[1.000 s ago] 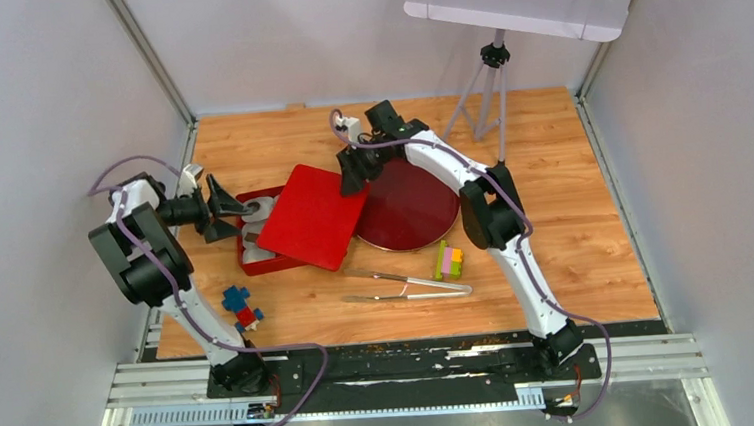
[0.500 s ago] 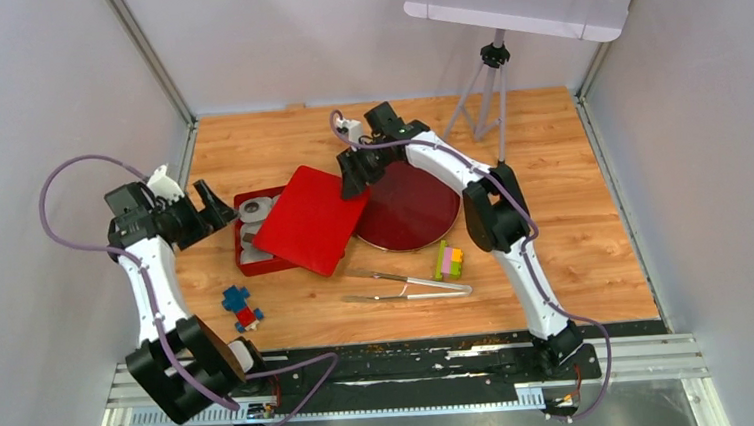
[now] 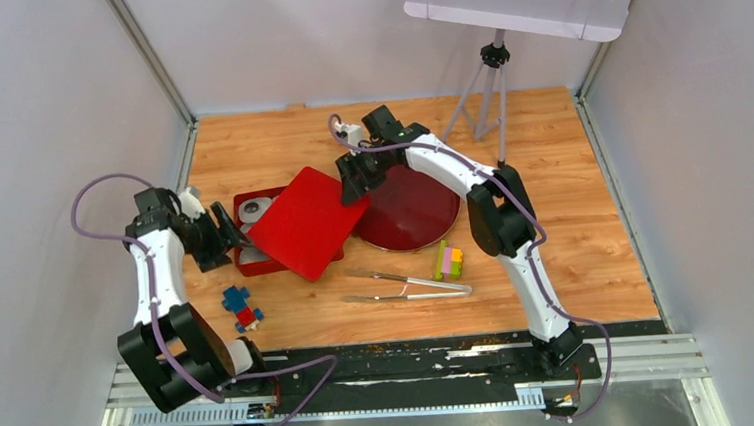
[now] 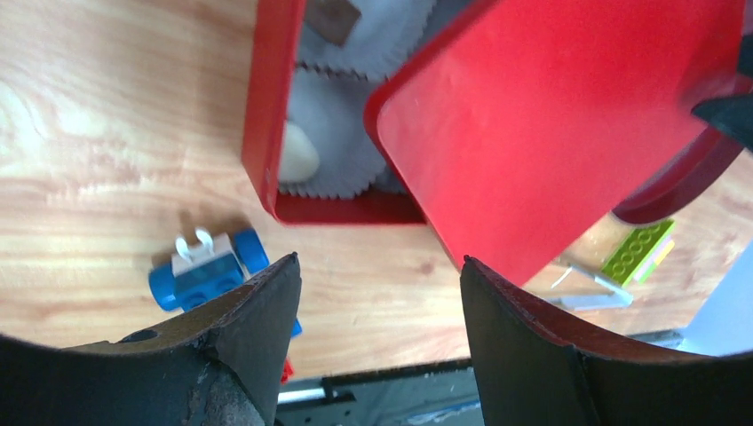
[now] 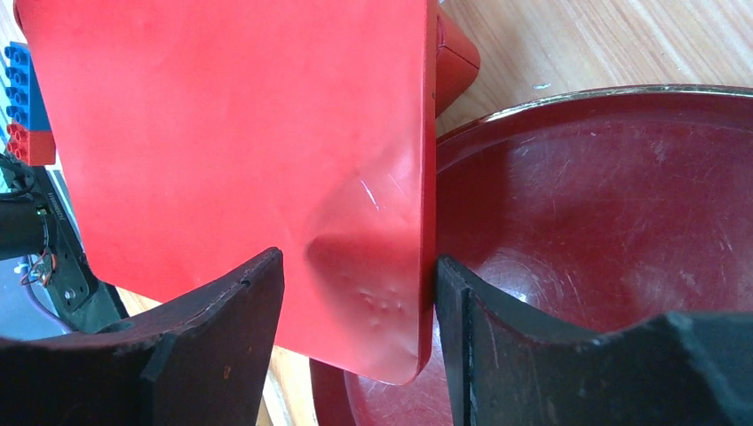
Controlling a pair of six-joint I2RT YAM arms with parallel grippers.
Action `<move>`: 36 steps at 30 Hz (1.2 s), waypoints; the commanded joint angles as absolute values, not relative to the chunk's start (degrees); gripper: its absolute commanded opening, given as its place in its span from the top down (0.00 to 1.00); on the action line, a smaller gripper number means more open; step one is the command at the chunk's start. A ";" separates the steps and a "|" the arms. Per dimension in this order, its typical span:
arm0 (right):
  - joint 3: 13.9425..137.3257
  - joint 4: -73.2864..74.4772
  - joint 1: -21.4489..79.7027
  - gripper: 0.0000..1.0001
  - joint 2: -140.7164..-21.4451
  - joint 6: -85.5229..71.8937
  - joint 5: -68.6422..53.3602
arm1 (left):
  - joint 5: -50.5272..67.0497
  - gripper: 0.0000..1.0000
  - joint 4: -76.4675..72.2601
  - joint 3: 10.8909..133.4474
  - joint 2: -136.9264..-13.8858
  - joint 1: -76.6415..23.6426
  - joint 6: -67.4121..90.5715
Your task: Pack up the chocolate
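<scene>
A pale cream chocolate (image 4: 297,160) lies in a white paper cup (image 4: 342,124) inside the red box (image 4: 264,106); a brown piece (image 4: 333,13) sits in a cup further back. A tilted red lid (image 3: 299,223) hides most of the box (image 3: 246,265). My right gripper (image 3: 354,182) is part open around the lid's far right corner (image 5: 382,266), over the dark red plate (image 5: 604,213). My left gripper (image 4: 379,257) hangs open and empty above the wood by the box's near left side (image 3: 229,233). Any other chocolate is hidden.
The round dark red plate (image 3: 413,210) sits right of the box. Metal tongs (image 3: 408,283) and a green-topped block stack (image 3: 447,260) lie in front of it. A blue and red block toy (image 3: 241,308) lies near the left arm. A tripod (image 3: 485,90) stands at the back.
My left gripper swung toward the box's near left side and narrowed a little. The right gripper slid the lid slightly left over the box.
</scene>
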State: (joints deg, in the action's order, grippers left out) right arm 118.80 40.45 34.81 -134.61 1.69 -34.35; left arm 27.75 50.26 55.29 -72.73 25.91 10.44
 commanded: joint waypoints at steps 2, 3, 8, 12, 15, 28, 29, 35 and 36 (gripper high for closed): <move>118.91 40.08 35.20 0.38 -132.34 0.35 -34.27 | 25.84 0.25 57.22 52.47 -68.69 21.58 10.18; 118.89 40.06 35.24 0.38 -132.14 0.35 -34.23 | 28.11 0.25 55.96 51.02 -68.93 21.54 11.16; 117.22 40.25 35.25 0.39 -129.79 -1.93 -34.55 | 31.88 0.26 48.06 49.67 -69.42 17.71 14.45; 115.58 40.16 35.26 0.39 -128.08 -3.79 -35.30 | 31.10 0.26 44.80 51.74 -70.58 14.91 14.93; 114.88 40.09 35.30 0.39 -127.42 -5.42 -36.00 | 30.24 0.26 43.30 52.82 -72.37 14.35 15.70; 113.01 39.51 35.36 0.40 -127.07 -6.80 -38.37 | 26.01 0.25 41.43 57.86 -80.14 13.97 16.11; 113.19 39.59 35.35 0.40 -127.59 -6.84 -38.41 | 25.94 0.25 41.69 58.29 -80.77 13.94 15.90; 113.83 39.47 35.79 0.40 -128.73 -7.49 -39.02 | 26.45 0.25 41.56 60.93 -84.80 13.97 14.30; 113.96 39.34 35.98 0.41 -128.84 -7.65 -39.29 | 26.64 0.25 41.53 61.44 -85.39 13.85 14.37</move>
State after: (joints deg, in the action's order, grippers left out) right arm 113.01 40.45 34.94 -129.40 -6.33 -37.39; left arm 26.37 42.81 58.13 -83.48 14.20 15.31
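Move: The left hand stands open above the near-left end of the box: the lid's left corner is about 6 cm ahead, 1 cm right and 5 cm below it, and the lid's middle 15 cm right, 7 cm ahead and 6 cm below. The box's middle is some 6 cm ahead, 9 cm right and 8 cm down; the blue block figure 9 cm back, 3 cm left and 9 cm below. From the right hand, fingers at the lid's right corner, the box's middle is about 7 cm back, 17 cm left and 4 cm lower; the lid's middle 6 cm back and 11 cm left, 1 cm lower; the tray 3 cm back, 8 cm right and 6 cm lower. The left hand, fingers staying open, swings about 6 cm to the right while dipping and drawing back, then turns forward for some 7 cm, sinking a little overall, so that its fingers come close over the lid's near-left edge beside the left corner; contact there can't be made out. After a short wait the right hand, still holding the lid's right corner between its fingers, draws it back about 3 cm and ends 2 cm higher with a slight wrist tilt, then rests there. ##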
